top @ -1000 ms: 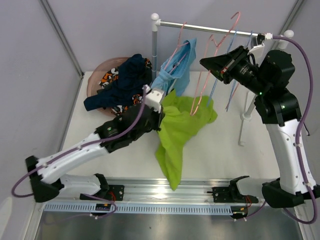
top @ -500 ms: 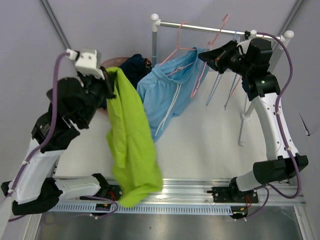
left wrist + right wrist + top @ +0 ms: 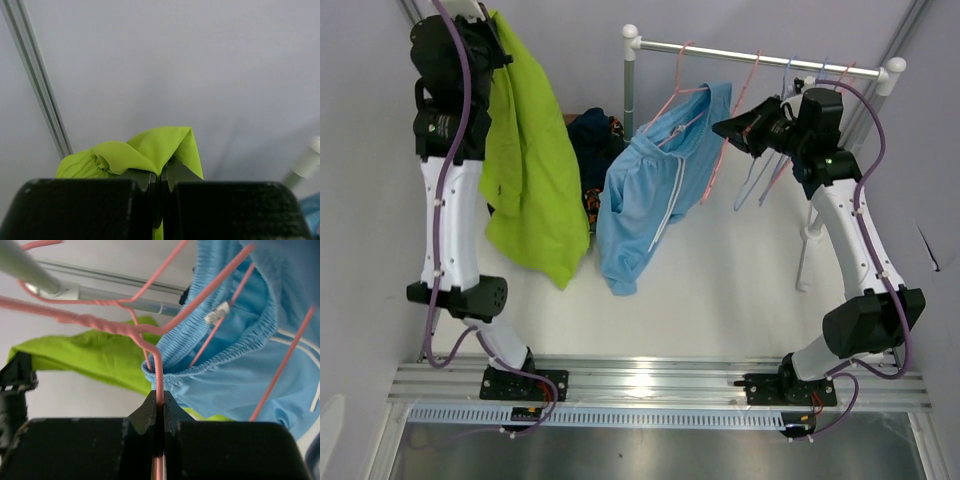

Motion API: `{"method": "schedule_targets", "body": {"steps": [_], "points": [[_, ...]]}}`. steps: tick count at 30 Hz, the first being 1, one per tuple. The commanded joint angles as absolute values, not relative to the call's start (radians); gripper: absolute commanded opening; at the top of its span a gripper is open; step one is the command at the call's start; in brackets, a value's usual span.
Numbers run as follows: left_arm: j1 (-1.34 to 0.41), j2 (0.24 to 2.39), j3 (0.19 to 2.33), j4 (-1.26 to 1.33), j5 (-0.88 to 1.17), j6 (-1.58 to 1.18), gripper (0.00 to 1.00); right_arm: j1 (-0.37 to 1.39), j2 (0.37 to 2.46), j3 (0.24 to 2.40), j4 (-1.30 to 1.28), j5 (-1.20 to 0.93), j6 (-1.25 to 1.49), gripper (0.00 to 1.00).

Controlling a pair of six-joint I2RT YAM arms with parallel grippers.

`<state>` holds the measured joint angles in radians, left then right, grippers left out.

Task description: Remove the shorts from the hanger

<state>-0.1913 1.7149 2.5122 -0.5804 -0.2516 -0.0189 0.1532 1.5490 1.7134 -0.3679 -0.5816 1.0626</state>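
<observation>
Lime green shorts (image 3: pixel 535 190) hang free from my left gripper (image 3: pixel 492 22), which is raised high at the far left and shut on a fold of them (image 3: pixel 150 150); the jaws (image 3: pixel 160 175) pinch the cloth. Light blue shorts (image 3: pixel 655 190) hang by the waistband on a pink hanger (image 3: pixel 672 100) under the rail (image 3: pixel 750 55). My right gripper (image 3: pixel 722 128) sits at their right edge. It is shut (image 3: pixel 159 401) on the pink hanger wire (image 3: pixel 158 371), with the blue waistband (image 3: pixel 235 355) draped beside it.
Dark navy shorts (image 3: pixel 592 130) and a patch of orange-patterned fabric (image 3: pixel 588 203) lie behind, between the green and blue shorts. Several bare pink and blue hangers (image 3: pixel 770 165) dangle at the rail's right end. The rack's posts (image 3: pixel 630 85) stand on the white table (image 3: pixel 740 270).
My left arm swung from low over the table up to the far left, lifting the lime green shorts away from the hangers. The blue shorts now hang spread out. My right gripper stayed on the hanger.
</observation>
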Motion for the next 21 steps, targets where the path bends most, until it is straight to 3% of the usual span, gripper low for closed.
{"method": "schedule_targets", "body": {"steps": [1, 8, 11, 13, 14, 15, 16, 17, 18, 21], "points": [[-0.111, 1.773, 2.479, -0.416, -0.132, -0.129, 0.0, 0.149, 1.505, 1.675, -0.325, -0.617, 1.046, 0.0], [-0.098, 1.974, 2.447, -0.465, -0.061, -0.172, 0.0, 0.149, 1.473, 1.602, -0.319, -0.609, 1.038, 0.0], [-0.098, 2.017, 2.378, -0.514, -0.043, -0.19, 0.11, 0.149, 1.471, 1.591, -0.319, -0.614, 1.045, 0.0], [-0.098, 2.013, 2.349, -0.531, -0.025, -0.192, 0.33, 0.149, 1.468, 1.592, -0.327, -0.618, 1.043, 0.12], [-0.098, 2.008, 2.315, -0.537, -0.018, -0.198, 0.57, 0.149, 1.462, 1.592, -0.328, -0.618, 1.046, 0.23], [-0.098, 2.002, 2.307, -0.558, -0.012, -0.201, 0.65, 0.15, 1.457, 1.592, -0.33, -0.614, 1.045, 0.52], [-0.1, 1.976, 2.303, -0.567, -0.008, -0.202, 0.73, 0.149, 1.451, 1.594, -0.337, -0.609, 1.045, 0.64], [-0.101, 1.958, 2.277, -0.575, -0.008, -0.201, 0.88, 0.149, 1.445, 1.595, -0.341, -0.604, 1.043, 0.73], [-0.104, 1.936, 2.269, -0.581, -0.008, -0.198, 0.95, 0.149, 1.433, 1.6, -0.347, -0.595, 1.042, 0.87], [-0.127, 1.809, 2.153, -0.571, -0.017, -0.176, 0.99, 0.147, 1.399, 1.617, -0.406, -0.559, 1.022, 0.99]]}}
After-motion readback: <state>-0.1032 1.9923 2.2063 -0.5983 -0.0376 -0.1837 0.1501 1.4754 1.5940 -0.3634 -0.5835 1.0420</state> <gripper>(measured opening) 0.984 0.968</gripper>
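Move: The left hand, high up, holds the lime green shorts. The pink basket's middle is about 14 cm ahead, straight in line and some 55 cm below; the navy shorts in it are roughly 18 cm ahead and 9 cm right, and the light blue shorts hang level ahead, about 30 cm right. The right hand grips an empty pink hanger, its hook on the rail about 8 cm ahead, 6 cm right and 12 cm above; the light blue shorts are level ahead, 12 cm left. Down and forward goes the left hand with the green shorts towards the basket, sinking some 27 cm and reaching about 15 cm before easing slightly back, its fingers tipping down some 35 degrees and opening wide late in the descent to release the cloth. Meanwhile the right hand sinks and draws back only slightly, then spreads its fingers from the pink hanger. ##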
